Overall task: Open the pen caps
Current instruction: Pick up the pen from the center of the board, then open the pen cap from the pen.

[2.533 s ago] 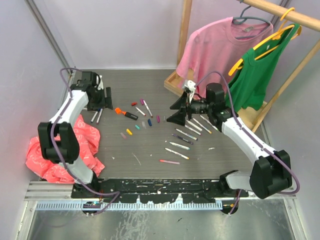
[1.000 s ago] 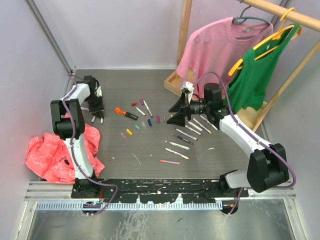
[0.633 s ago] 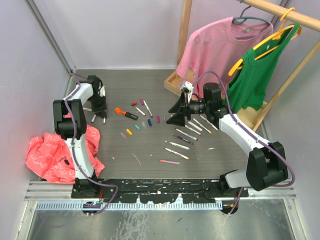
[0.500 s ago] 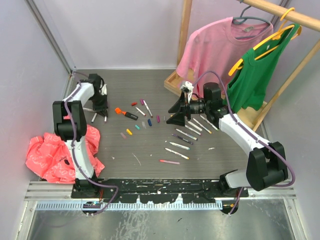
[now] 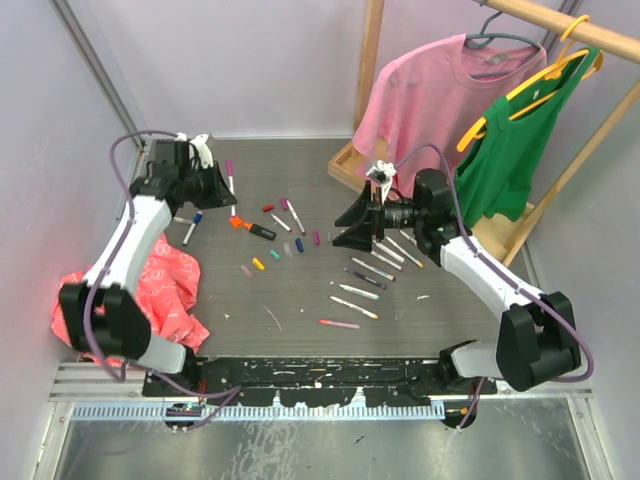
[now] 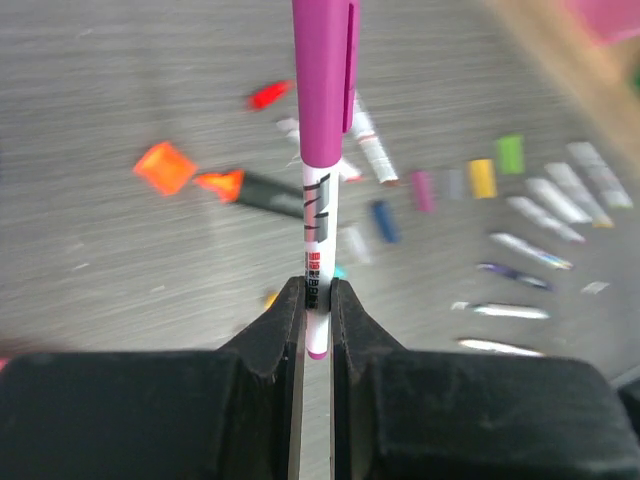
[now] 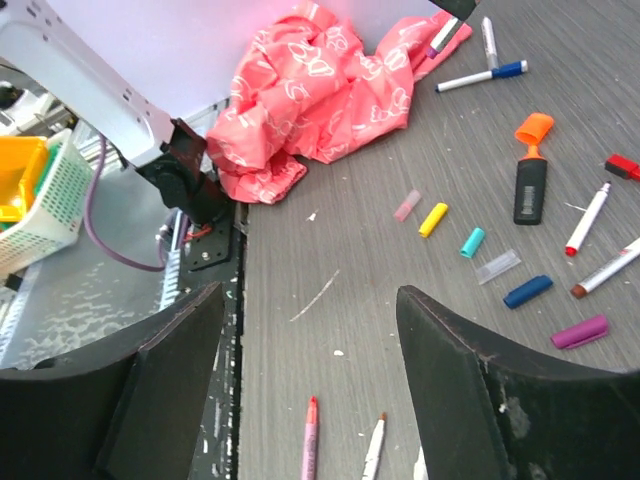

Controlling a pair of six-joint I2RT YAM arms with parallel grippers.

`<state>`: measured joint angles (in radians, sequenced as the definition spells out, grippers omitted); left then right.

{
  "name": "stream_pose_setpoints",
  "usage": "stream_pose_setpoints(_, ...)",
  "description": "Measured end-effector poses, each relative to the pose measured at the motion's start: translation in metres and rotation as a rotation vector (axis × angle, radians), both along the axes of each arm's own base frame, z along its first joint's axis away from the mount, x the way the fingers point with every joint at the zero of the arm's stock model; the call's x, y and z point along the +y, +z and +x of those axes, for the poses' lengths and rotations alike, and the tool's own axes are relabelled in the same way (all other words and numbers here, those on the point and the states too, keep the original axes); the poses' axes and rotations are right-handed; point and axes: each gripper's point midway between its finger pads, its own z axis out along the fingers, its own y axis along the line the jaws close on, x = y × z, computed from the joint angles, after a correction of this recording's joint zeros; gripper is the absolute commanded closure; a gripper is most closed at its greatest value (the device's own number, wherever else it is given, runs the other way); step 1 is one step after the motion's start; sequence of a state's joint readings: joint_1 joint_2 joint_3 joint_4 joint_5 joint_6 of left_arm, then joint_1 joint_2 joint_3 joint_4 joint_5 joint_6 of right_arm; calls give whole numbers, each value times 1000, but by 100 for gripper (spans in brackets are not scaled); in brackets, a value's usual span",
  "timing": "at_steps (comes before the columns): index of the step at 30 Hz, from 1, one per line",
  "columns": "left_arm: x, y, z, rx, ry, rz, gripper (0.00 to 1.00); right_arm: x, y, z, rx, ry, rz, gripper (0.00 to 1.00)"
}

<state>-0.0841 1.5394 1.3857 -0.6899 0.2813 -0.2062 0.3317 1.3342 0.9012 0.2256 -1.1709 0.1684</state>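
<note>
My left gripper [image 5: 222, 188] is shut on the lower white barrel of a pen [image 6: 318, 235], which stands up between the jaws with its magenta cap [image 6: 323, 75] on. It hovers over the back left of the table. Loose pen caps lie in a row mid-table: pink [image 5: 246, 270], yellow [image 5: 258, 264], teal [image 5: 274, 254], blue [image 5: 299, 244] and purple [image 5: 316, 238]. More pens [image 5: 385, 255] lie fanned out at the right. My right gripper [image 5: 350, 222] [image 7: 310, 293] hangs open above them, holding nothing.
An orange-and-black marker [image 5: 255, 229] lies near the caps. A blue-capped pen [image 5: 192, 225] lies at the left. Crumpled pink cloth [image 5: 130, 300] covers the near left corner. A wooden rack at the back right holds a pink shirt [image 5: 440, 90] and a green top [image 5: 515, 140].
My left arm has risen from the table's left edge and swung right, carrying the magenta-capped pen. The right gripper has hardly moved.
</note>
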Motion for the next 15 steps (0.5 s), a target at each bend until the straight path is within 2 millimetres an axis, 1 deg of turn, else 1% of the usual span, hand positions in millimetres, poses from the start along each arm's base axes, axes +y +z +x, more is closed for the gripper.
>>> stream_pose_setpoints(2, -22, 26, -13, -109, -32, -124, 100, -1, 7, -6, 1, -3, 25, 24)
stream_pose_setpoints(5, -51, 53, -39, -261, -86, -298, 100, -3, 21, -14, -26, -14, 65, 24)
stream_pose_setpoints(7, -68, 59, -58, -334, -125, -378, 100, -5, 31, -19, -50, -23, 92, 23)
stream_pose_setpoints(10, -102, 59, -88, -412, -213, -468, 100, -6, 43, -24, -80, -32, 130, 24)
stream_pose_setpoints(12, -127, 58, -113, -450, -281, -520, 100, -7, 47, -25, -85, -36, 151, 24)
stream_pose_setpoints(15, -150, 64, -138, -505, -347, -569, 100, -7, 46, -26, -64, -43, 167, 24)
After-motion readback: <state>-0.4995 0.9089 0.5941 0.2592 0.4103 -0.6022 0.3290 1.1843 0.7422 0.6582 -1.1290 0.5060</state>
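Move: The left hand already holds the purple-capped pen low on its barrel, cap end outward and up; it is bound for the open right gripper, about 26 cm to its right, 11 cm back and 6 cm higher. The highlighter lies some 18 cm below the left hand, 2 cm to its right; the blue cap is as low, 14 cm right and 4 cm back. From the right hand the pen's middle is roughly 25 cm left, 13 cm farther out, 3 cm lower. Sweeping right and back by about 15 cm each way and rising some 6 cm, mostly early on, the left hand carries the pen over the loose caps towards the right gripper, its wrist turning so the fingers level out and swing clockwise; the fingers keep their pinch. The right hand, still wide open, lifts about 5 cm and draws back slightly, rolling some 10 degrees. ##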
